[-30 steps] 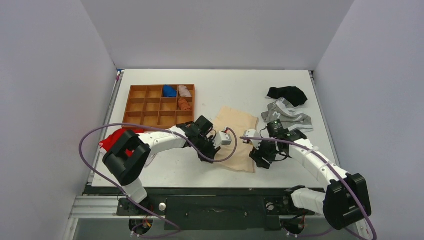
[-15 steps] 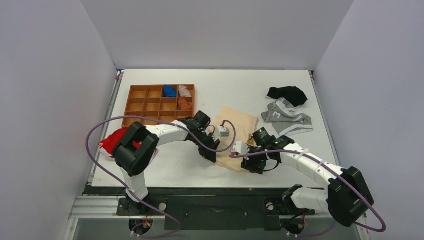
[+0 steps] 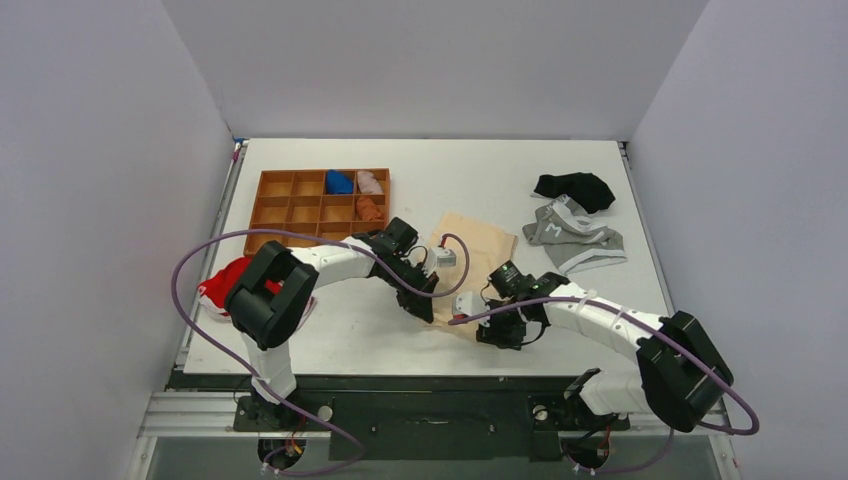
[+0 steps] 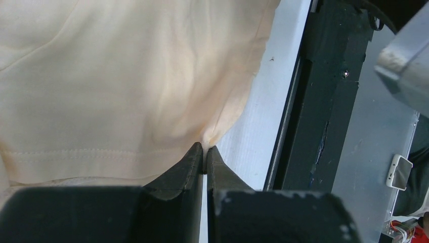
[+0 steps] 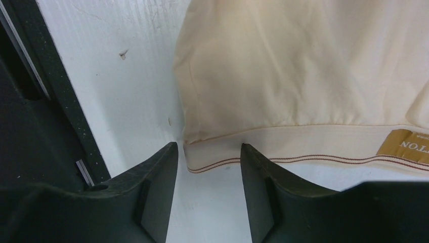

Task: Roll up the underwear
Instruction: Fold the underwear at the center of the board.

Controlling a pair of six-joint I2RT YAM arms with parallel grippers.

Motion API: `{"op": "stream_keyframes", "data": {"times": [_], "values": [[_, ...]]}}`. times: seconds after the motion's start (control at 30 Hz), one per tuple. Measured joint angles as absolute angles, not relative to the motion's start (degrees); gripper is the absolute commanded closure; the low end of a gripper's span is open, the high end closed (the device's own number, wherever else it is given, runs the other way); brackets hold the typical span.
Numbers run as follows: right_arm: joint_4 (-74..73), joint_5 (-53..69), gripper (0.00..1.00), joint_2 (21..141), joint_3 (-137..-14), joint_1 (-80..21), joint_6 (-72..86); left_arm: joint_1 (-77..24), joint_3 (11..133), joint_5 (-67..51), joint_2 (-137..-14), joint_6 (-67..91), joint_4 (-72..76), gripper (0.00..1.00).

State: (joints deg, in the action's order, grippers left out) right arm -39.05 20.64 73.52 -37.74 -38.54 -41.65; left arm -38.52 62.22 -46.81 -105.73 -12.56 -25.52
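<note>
The underwear (image 3: 485,250) is a cream garment spread flat mid-table. My left gripper (image 3: 425,303) is at its near left edge. In the left wrist view that gripper (image 4: 205,148) is shut, pinching a puckered bit of the underwear's (image 4: 116,76) edge at its tips. My right gripper (image 3: 493,333) is at the near corner. In the right wrist view it (image 5: 208,147) stands open, its fingers (image 5: 162,167) straddling the corner of the waistband (image 5: 313,139), with the underwear (image 5: 303,66) just beyond. A tan label (image 5: 407,144) shows on the band.
A wooden compartment tray (image 3: 300,215) holding small rolls stands at back left. A red garment (image 3: 225,282) lies at the left edge. A grey garment (image 3: 578,238) and a black one (image 3: 575,187) lie at the right. The table's black front rail (image 4: 313,101) is close by.
My right gripper has come down and left to the underwear's near corner and its jaws have narrowed. The left gripper has stayed shut and shifted slightly left.
</note>
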Motion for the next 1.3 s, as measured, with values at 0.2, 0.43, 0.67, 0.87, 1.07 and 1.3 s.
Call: {"op": "stream_keyframes", "data": {"times": [0.2, 0.43, 0.67, 0.87, 1.07, 1.3], "values": [[-37.93, 19.68, 0.69, 75.77, -37.71, -38.74, -41.71, -38.5, 62.22, -47.22, -105.73, -12.53, -25.54, 1.0], [-37.56, 18.79, 0.94, 75.77, -37.71, -38.76, -41.28, -38.39, 62.43, -47.44, -105.73, -12.78, -26.68, 1.0], [-43.09, 18.5, 1.0, 76.05, -43.88, -39.44, -39.24, -38.28, 65.1, -46.83, -105.67, -16.6, -33.43, 1.0], [-48.6, 21.52, 1.0, 74.48, -48.23, -39.48, -37.36, -38.13, 64.71, -45.5, -102.87, -19.88, -39.7, 1.0], [-55.29, 25.34, 1.0, 73.67, -51.07, -40.32, -36.88, -38.09, 60.97, -44.69, -95.13, -23.16, -42.57, 1.0], [-61.84, 31.27, 1.0, 73.67, -56.36, -40.99, -36.93, -37.47, 60.49, -44.1, -90.15, -28.8, -48.14, 1.0]]}}
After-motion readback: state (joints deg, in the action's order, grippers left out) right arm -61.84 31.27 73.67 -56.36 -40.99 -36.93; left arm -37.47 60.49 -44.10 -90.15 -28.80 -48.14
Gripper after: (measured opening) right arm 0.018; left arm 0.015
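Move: The right hand, open, stands right over the near-right waistband corner of the cream underwear, about 1 cm above it; the brown label lies some 12 cm farther out along the band. The grey underwear is roughly 24 cm ahead and 14 cm to that hand's right. The left hand already pinches the near-left leg corner; from it the waistband corner lies about 16 cm right, 5 cm back and 3 cm lower. Right hand sinks slightly, shuts on the waistband corner, then both hands rise back and left about 9 cm. ##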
